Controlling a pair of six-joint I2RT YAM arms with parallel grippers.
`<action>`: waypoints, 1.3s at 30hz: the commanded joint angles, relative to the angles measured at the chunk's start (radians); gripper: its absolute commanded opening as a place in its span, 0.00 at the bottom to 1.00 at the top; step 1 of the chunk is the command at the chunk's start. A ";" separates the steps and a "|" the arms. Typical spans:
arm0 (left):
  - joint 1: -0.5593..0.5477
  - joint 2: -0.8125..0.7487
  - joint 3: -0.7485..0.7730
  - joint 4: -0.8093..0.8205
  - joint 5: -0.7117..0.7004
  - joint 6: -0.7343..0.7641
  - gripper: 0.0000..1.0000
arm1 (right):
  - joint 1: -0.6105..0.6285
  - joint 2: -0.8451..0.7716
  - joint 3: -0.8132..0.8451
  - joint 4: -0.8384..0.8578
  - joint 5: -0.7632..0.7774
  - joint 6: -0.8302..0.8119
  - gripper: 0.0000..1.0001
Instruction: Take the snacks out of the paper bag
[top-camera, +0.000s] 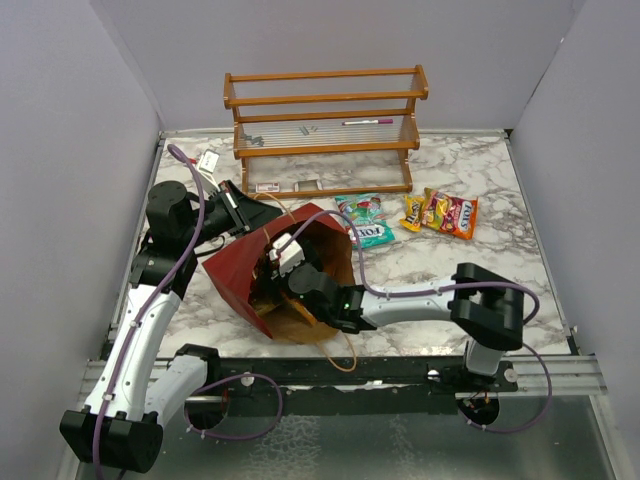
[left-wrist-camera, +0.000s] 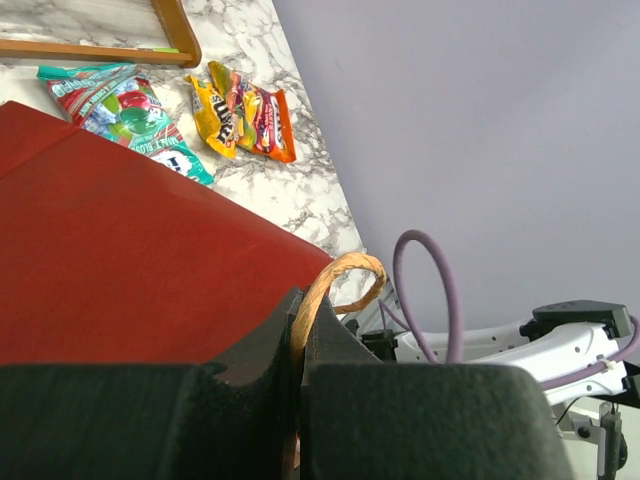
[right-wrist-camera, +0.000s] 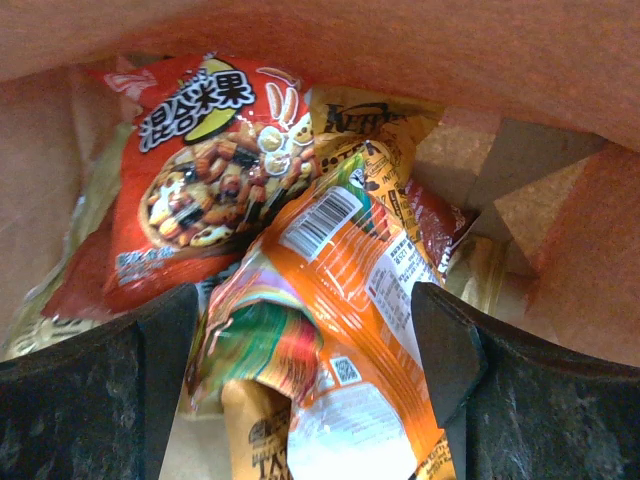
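Observation:
The dark red paper bag (top-camera: 240, 275) lies tilted at the table's middle left, its brown mouth facing up and to the right. My left gripper (left-wrist-camera: 300, 325) is shut on one tan twine handle (left-wrist-camera: 340, 272) at the bag's rim. My right gripper (right-wrist-camera: 305, 340) is inside the bag and open. An orange snack packet (right-wrist-camera: 365, 270) lies between its fingers (right-wrist-camera: 450, 350). A red packet with white lettering (right-wrist-camera: 205, 170) and several others lie beyond it. Outside the bag, a teal-green packet (top-camera: 362, 220) and yellow and orange packets (top-camera: 442, 212) lie on the marble.
A wooden two-shelf rack (top-camera: 325, 130) stands at the back with small items on it. The white camera on my left gripper is at the back left. The bag's other twine handle (top-camera: 338, 352) loops onto the table near the front edge. Grey walls close three sides.

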 joint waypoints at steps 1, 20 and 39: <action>0.002 -0.018 0.011 0.012 -0.008 -0.004 0.00 | 0.010 0.101 0.093 -0.022 0.182 0.051 0.89; 0.002 -0.016 0.003 0.008 -0.011 0.005 0.00 | 0.010 -0.068 0.060 -0.227 0.063 0.166 0.32; 0.001 -0.015 0.011 0.001 -0.007 0.015 0.00 | 0.010 -0.558 -0.072 -0.376 -0.317 0.340 0.26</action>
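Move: The right hand is inside the tipped bag with its fingers open around the orange pack, whose middle lies about 3 cm ahead, 2 cm to its left and 3 cm lower. The red rice-cracker pack is around 4 cm ahead and 8 cm left, the gold-brown pack 6 cm ahead and 3 cm left, both a few centimetres below. From the left hand the orange pack is some 22 cm below, 2 cm back and 2 cm left. The right fingers pinch the orange pack after easing some 2.5 cm farther forward and down, the wrist yawing about 15 degrees clockwise. They then draw it back, up and somewhat right towards the bag's mouth, around 12 cm up and 9 cm back from the deepest point, as the wrist turns back and tips downward. The left hand stays still, keeping its shut grip on the bag's twine handle. ##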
